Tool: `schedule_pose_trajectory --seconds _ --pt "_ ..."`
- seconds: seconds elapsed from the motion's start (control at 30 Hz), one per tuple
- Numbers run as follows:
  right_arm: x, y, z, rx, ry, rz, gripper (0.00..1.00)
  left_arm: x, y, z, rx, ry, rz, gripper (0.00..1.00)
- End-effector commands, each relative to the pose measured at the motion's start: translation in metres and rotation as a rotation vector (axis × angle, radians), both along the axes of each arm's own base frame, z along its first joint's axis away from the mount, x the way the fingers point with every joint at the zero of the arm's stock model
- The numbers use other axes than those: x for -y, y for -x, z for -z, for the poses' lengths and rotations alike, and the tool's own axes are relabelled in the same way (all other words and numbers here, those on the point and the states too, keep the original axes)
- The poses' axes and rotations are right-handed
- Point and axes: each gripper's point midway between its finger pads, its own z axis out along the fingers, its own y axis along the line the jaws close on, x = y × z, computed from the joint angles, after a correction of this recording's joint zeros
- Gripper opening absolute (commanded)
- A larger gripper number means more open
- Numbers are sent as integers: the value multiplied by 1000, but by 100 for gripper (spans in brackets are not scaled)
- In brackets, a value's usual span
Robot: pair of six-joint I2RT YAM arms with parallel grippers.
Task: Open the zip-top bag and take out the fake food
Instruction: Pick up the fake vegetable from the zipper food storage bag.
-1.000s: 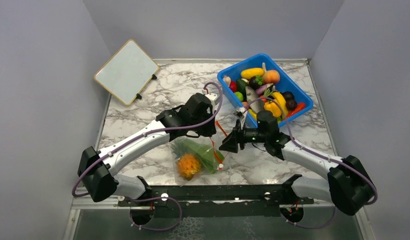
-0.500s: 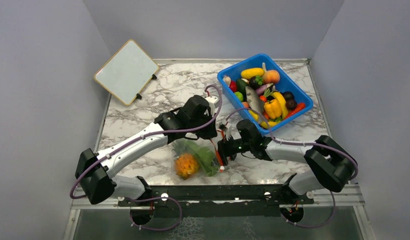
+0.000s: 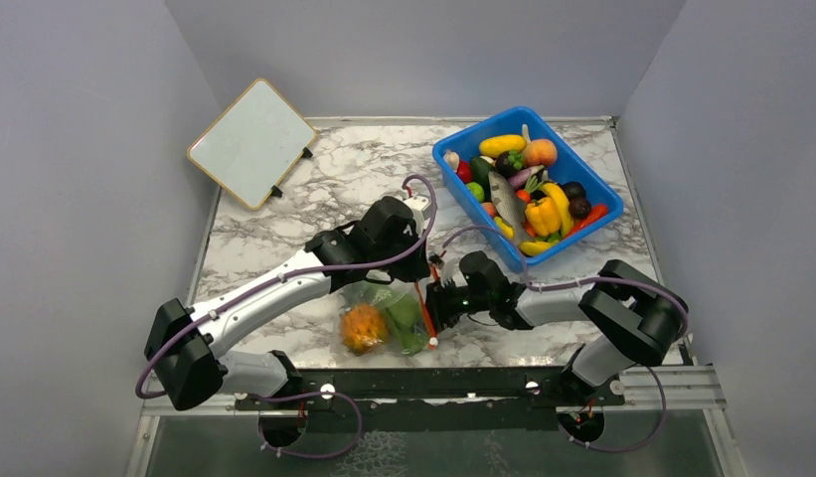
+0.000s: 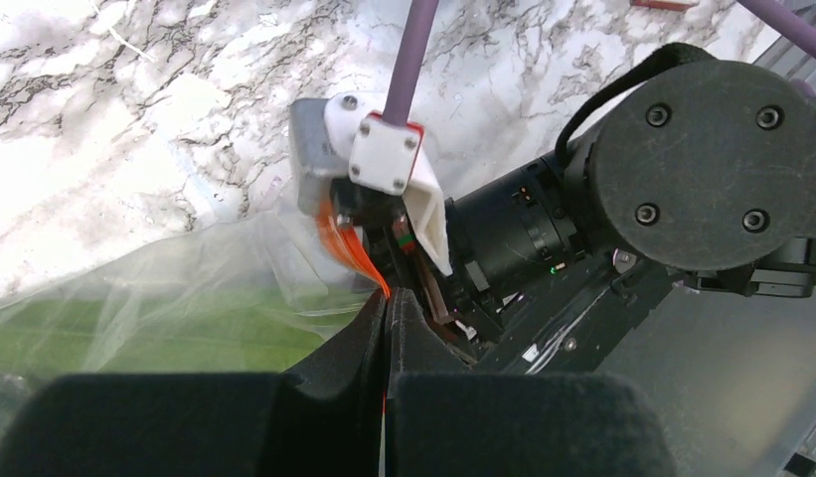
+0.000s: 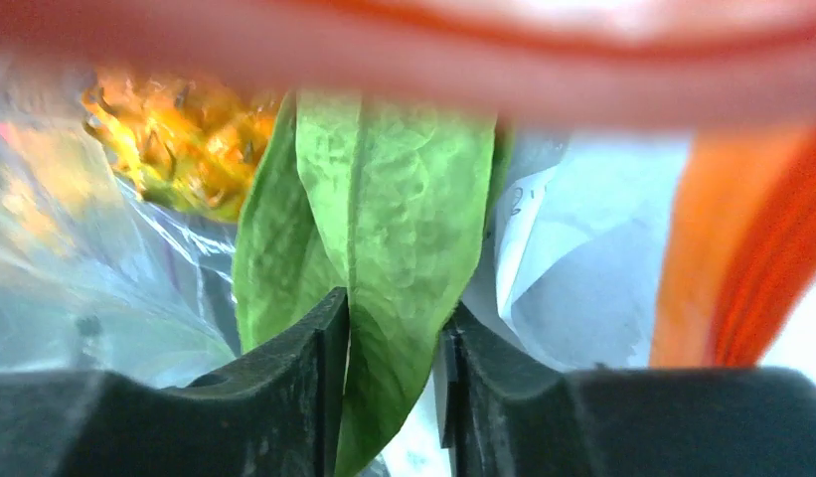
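The clear zip-top bag (image 3: 362, 298) lies on the marble near the front, its red-orange zip strip (image 4: 344, 238) lifted. My left gripper (image 3: 421, 270) is shut on that strip (image 4: 387, 298). My right gripper (image 3: 431, 301) is pushed into the bag's mouth from the right. In the right wrist view its jaws (image 5: 394, 318) sit on either side of a long green leaf (image 5: 394, 189), not yet shut on it. An orange pineapple (image 5: 175, 129) lies deeper in the bag, left of the leaf (image 3: 404, 313). In the top view the pineapple (image 3: 364, 328) is at the bag's near left.
A blue bin (image 3: 582, 231) full of toy fruit and vegetables stands at the back right. A small whiteboard (image 3: 252, 142) leans at the back left. The right arm's wrist (image 4: 702, 169) is close beside my left fingers.
The right arm has swung left and its gripper has gone into the bag's mouth, jaws now closing around the green leaf. The left gripper has kept its hold on the zip strip.
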Motion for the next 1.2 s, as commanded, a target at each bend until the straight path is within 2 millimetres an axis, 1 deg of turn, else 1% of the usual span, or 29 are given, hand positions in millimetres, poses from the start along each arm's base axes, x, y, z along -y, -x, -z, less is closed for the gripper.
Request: schedule_pose_trajectory --seconds 0.0,0.07,0.1,0.17,0.23,0.33,0.4,0.47,0.6,0.67,0.87,0.97,1.1,1.17 --pt "-12 -12 -26 34 -114 85 26 0 -7 -18 64 60 -40 0" --pt "-11 -17 -37 56 -141 121 17 -2 -6 -18 70 58 -38 0" --pt "-10 -19 -44 68 -158 138 14 -2 -5 -17 70 57 -28 0" --pt "-9 -24 -59 82 -190 178 11 -1 0 -14 63 52 9 0" --pt "-8 -30 -68 92 -189 215 8 1 5 -11 56 50 51 0" --pt "-6 -42 -78 85 -162 281 8 1 13 -7 53 39 121 0" --pt "-3 -51 -77 29 -112 334 8 -1 18 -3 53 22 163 0" --pt "1 -58 -82 -22 -97 348 8 -5 21 0 55 -3 190 0" --pt "24 -69 -90 -176 -166 404 8 -14 23 5 60 -50 202 0" --pt "32 -67 -94 -214 -217 402 8 -18 19 6 71 -68 177 0" --pt "30 -49 -105 -237 -231 289 8 -20 12 8 84 -88 140 0" --pt "34 -50 -111 -217 -264 310 8 -21 10 10 87 -99 128 0" --pt "40 -45 -132 -271 -408 293 8 -25 10 14 89 -112 115 0" --pt "45 -43 -135 -316 -455 281 8 -28 10 16 93 -121 107 0"
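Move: Within the open bag, the green leafy vegetable already lies between the right hand's fingers, its middle about 5 cm left, level fore and aft, and 1 cm lower. The orange pineapple is some 14 cm left, 2 cm back and 1 cm below; the red zip edge's middle is about 2 cm ahead, 1 cm left and 4 cm above. From the left hand, the vegetable lies roughly 8 cm back, 4 cm left and 14 cm down. Closing on the leaves inside the bag, the right hand pinches the green vegetable and draws it up about 10 cm through the zip mouth, going forward some 7 cm before easing back 2 and drifting right 4, its wrist turning clockwise about 20 degrees. The left hand keeps its pinch on the zip edge, easing about 2 cm left. ##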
